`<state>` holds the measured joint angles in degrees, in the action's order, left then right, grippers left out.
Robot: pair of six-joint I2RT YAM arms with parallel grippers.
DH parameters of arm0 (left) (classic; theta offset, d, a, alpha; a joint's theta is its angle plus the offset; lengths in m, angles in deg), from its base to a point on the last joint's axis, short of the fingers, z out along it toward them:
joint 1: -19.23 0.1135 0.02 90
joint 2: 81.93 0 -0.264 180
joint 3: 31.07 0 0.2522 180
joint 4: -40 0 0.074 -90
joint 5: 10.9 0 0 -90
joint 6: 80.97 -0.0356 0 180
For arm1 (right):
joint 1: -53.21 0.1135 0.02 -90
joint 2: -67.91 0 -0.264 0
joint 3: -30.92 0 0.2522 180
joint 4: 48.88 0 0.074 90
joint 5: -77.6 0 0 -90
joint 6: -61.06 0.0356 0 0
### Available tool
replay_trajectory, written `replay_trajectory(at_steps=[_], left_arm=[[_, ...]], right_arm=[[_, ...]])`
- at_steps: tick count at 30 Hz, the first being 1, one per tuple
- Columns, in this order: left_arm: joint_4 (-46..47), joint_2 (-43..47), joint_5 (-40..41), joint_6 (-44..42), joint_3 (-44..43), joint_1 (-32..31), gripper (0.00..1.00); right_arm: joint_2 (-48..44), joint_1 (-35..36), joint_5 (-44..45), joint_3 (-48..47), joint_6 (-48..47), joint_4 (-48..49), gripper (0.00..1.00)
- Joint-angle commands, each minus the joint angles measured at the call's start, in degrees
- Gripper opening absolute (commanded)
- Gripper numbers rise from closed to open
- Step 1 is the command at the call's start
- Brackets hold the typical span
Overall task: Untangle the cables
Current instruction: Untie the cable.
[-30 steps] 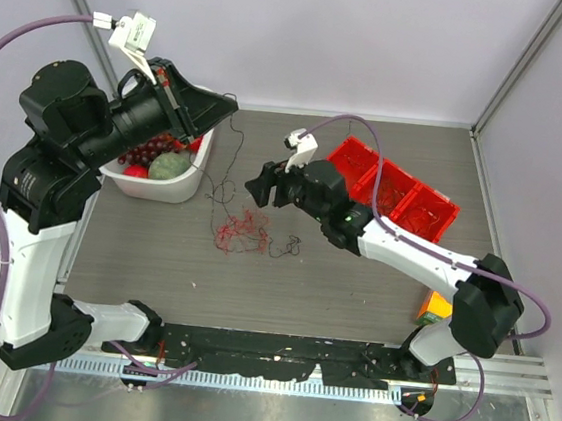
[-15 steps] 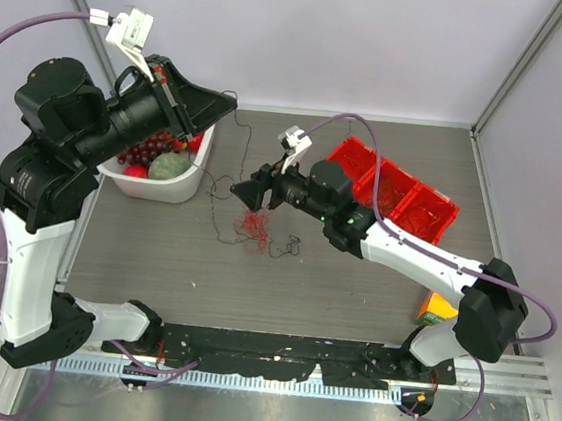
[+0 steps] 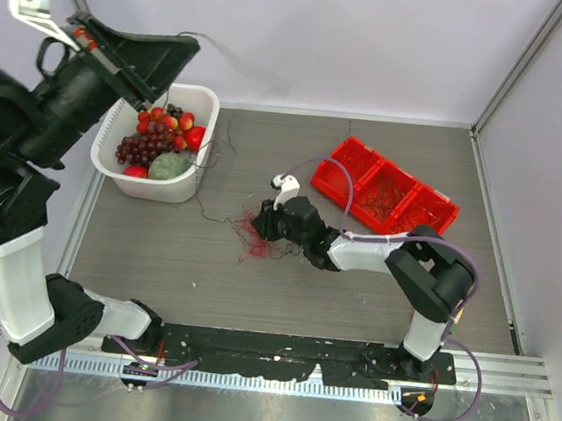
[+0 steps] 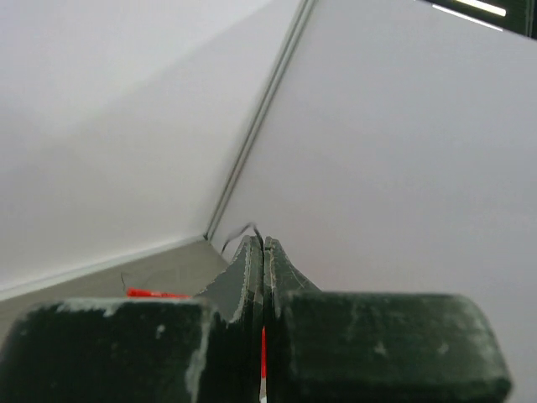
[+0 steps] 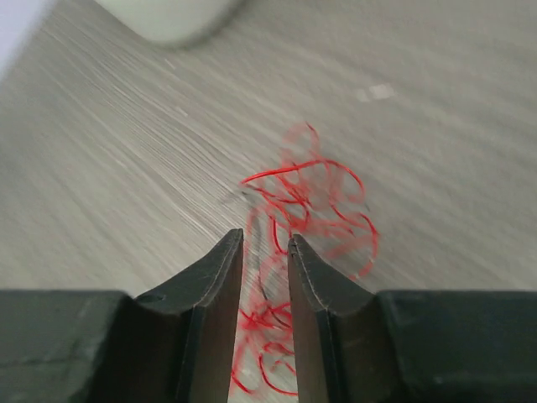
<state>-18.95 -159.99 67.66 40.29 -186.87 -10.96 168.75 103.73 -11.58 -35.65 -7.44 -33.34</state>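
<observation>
The cables (image 3: pixel 254 236) are a small red tangle with dark strands, lying mid-table. My right gripper (image 3: pixel 263 225) is down at the tangle's right side. In the right wrist view its jaws (image 5: pixel 263 237) stand a narrow gap apart, with red loops of the cables (image 5: pixel 315 197) between and beyond them. My left gripper (image 3: pixel 190 45) is raised high at the far left, above the basket. Its jaws (image 4: pixel 258 242) are pressed together, and a thin dark strand (image 4: pixel 238 232) sticks out of the tips.
A white basket (image 3: pixel 191 183) of fruit stands at the back left, under the left arm. A red compartment tray (image 3: pixel 440 213) lies at the right, close behind the right arm. Enclosure walls stand on the left, back and right.
The left arm has swung up and to the left with its gripper still shut. The right gripper has dropped to the table at the tangle, and its jaws have narrowed.
</observation>
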Motion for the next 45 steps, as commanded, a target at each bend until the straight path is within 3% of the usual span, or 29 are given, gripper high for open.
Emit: replay_trajectory(at_steps=[1,6,16,19,24,32,38,45], left_arm=[[5.55,2.12,6.34,-0.68,-0.7,0.05,0.0],[5.55,4.75,8.18,-1.38,5.96,0.05,0.0],[2.48,9.41,6.18,0.89,22.48,0.05,0.0],[2.56,11.26,2.49,2.04,28.73,0.14,0.0],[1.07,12.84,-5.07,0.29,35.85,0.14,0.0],[2.21,13.73,-20.27,-1.47,41.05,0.05,0.0],[7.39,14.43,-30.91,0.81,44.83,0.05,0.0],[9.32,14.08,-32.76,2.21,45.27,0.05,0.0]], right_arm=[[1.73,-0.16,5.07,1.93,1.88,6.56,0.34],[-0.46,-1.03,6.82,0.45,1.36,0.87,0.42],[-21.8,-3.06,8.24,-5.27,-2.76,-33.65,0.67],[-28.65,-3.94,3.07,-9.04,-4.79,-38.34,0.73],[-31.31,-4.29,-5.38,-19.94,-10.23,-45.9,0.79],[-32.46,-4.47,-28.56,-31.47,-19.65,-46.88,0.84],[-31.49,-4.47,-34.3,-34.63,-19.65,-44.42,0.86],[-32.63,-4.55,-37.91,-34.37,-16.06,-38.72,0.86]])
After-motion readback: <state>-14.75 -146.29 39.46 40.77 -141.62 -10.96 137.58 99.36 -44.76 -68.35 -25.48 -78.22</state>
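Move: The black cable's pinched stretch, at the left fingertips, is about 54 cm above the right gripper, some 11 cm back and 6 cm to its left. The red tangle lies roughly 2 cm ahead, 2 cm left and 9 cm below that gripper; the fruit basket is 20 cm ahead and 27 cm left, the red tray 19 cm ahead and 28 cm right. From the left gripper the tangle is 13 cm ahead, 4 cm right and 64 cm down. Dip the half-open right gripper about 5 cm towards the red tangle, then swing it up and back, ending some 33 cm above its start, fingers opening wide and turning counter-clockwise to face the left gripper. Keep the left fingers shut on the black cable; after a slight rise, sink and shift right, reaching forward then back, tipping down and turning clockwise. ##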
